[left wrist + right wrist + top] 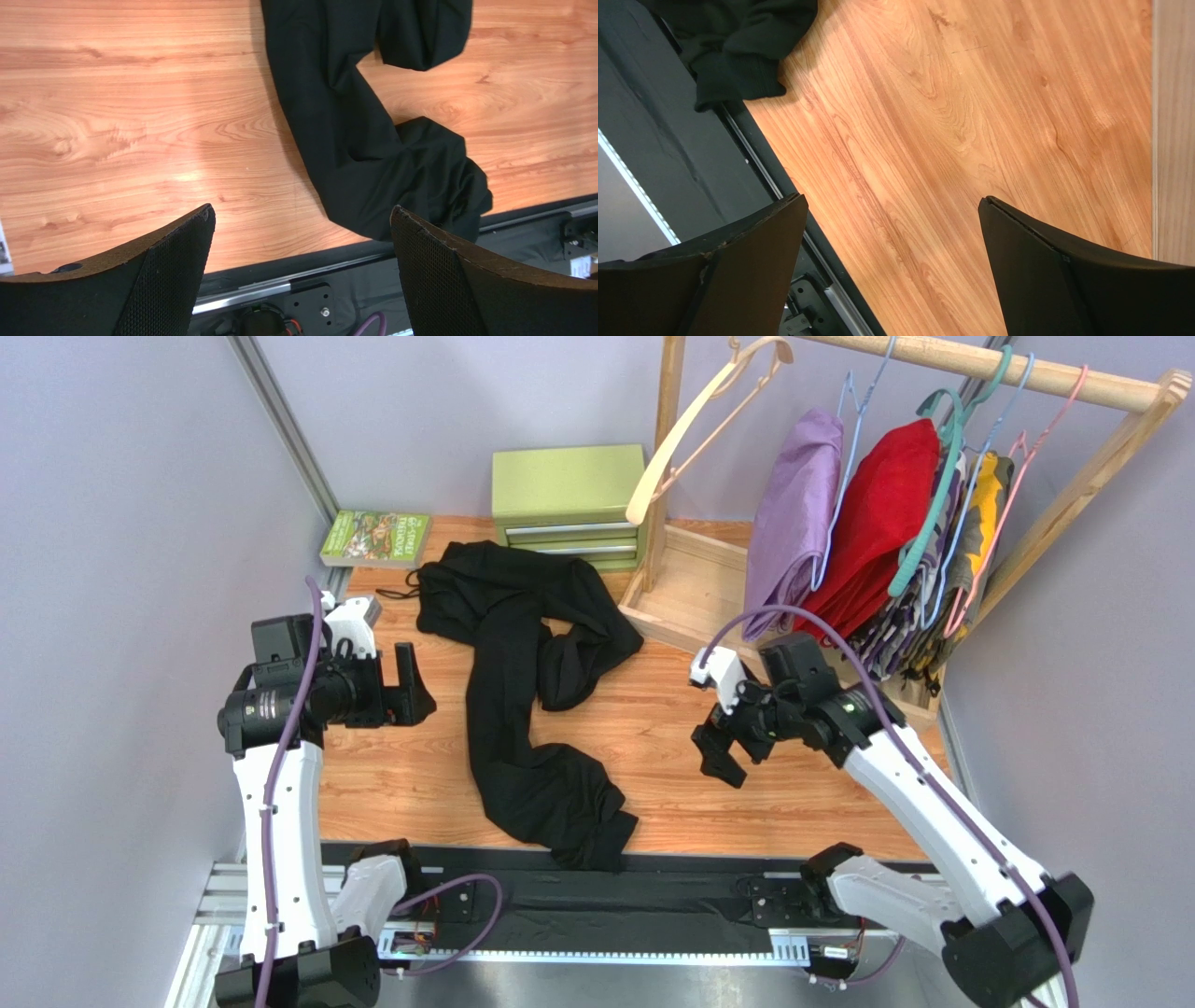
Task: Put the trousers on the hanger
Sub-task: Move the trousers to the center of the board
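Observation:
The black trousers (pixel 526 686) lie crumpled along the middle of the wooden table, from the back to the front edge. They also show in the left wrist view (pixel 358 133) and their lower end in the right wrist view (pixel 738 42). The beige wooden hanger (pixel 694 423) hangs at the left end of the rail at the back. My left gripper (pixel 417 686) is open and empty above the table left of the trousers; its jaws stand wide apart (pixel 302 217). My right gripper (pixel 718 752) is open and empty right of the trousers, above bare wood (pixel 892 210).
A wooden clothes rail (pixel 982 364) at the back right carries a purple garment (pixel 793 504), a red garment (pixel 877 518) and thin coloured hangers. A green box (pixel 568 504) and a book (pixel 375 536) sit at the back. A black strip (pixel 631 889) runs along the table's front edge.

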Robot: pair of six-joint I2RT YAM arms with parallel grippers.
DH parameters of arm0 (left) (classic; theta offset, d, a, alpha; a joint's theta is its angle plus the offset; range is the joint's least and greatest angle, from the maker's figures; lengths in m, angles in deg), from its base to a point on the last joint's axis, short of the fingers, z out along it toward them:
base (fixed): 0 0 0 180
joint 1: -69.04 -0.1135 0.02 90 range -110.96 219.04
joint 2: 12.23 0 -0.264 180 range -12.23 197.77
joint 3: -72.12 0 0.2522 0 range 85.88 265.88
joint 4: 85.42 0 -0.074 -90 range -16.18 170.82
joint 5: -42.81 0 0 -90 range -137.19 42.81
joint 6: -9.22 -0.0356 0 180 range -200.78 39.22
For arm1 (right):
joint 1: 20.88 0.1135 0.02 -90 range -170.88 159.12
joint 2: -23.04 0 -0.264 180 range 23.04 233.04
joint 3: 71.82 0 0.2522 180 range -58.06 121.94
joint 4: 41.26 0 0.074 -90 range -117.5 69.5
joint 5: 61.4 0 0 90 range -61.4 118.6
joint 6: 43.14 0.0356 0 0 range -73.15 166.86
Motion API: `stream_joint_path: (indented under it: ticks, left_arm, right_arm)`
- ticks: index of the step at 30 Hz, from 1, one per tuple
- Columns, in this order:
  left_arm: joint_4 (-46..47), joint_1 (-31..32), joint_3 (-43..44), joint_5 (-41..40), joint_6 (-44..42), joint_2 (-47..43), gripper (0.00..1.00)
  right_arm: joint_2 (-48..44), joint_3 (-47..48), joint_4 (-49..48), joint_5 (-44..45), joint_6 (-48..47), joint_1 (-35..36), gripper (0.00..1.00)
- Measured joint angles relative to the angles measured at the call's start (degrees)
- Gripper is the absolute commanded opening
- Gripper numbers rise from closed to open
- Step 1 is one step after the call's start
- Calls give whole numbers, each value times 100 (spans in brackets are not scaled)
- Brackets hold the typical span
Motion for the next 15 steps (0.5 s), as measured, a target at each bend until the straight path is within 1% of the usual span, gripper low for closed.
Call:
stream_joint_path:
  ticks: [3,8,10,15]
  left_arm:
    - [52,0,33,-173,37,157,100]
    - [260,0,437,-299,125,911,100]
    - [433,-2,501,-302,138,1193,100]
    - [949,-2,726,-293,317,2037,100]
  right_arm:
    - [546,59,-83,140,-136,203,100]
    - [1867,592,-278,323,-127,597,100]
    - [2310,844,-417,372,-46,833,100]
    - [3237,1346,-872,474,306,1674,100]
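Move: The trousers' waist end lies about 26 cm ahead of the left hand, 4 cm to its right and 22 cm below; beyond the waist end are the book, 9 cm farther out and 12 cm to its left, and the green drawers, 11 cm farther and 17 cm to its right. From the right hand, the trousers' lower leg end is some 23 cm left, 4 cm back, 15 cm down; the bent knee is 20 cm left, 20 cm ahead; the rack tray 23 cm ahead, 10 cm right. Leftwards, speeding up, the right hand sweeps about 11 cm towards the trousers' lower leg end while sinking nearly 6 cm; it first edges forward too, and its wrist turns some 15 degrees, mostly counter-clockwise. Forward over the table, the left hand goes about 9 cm towards the waist end, with a small drift left. Both grippers stay wide open, touching nothing. ##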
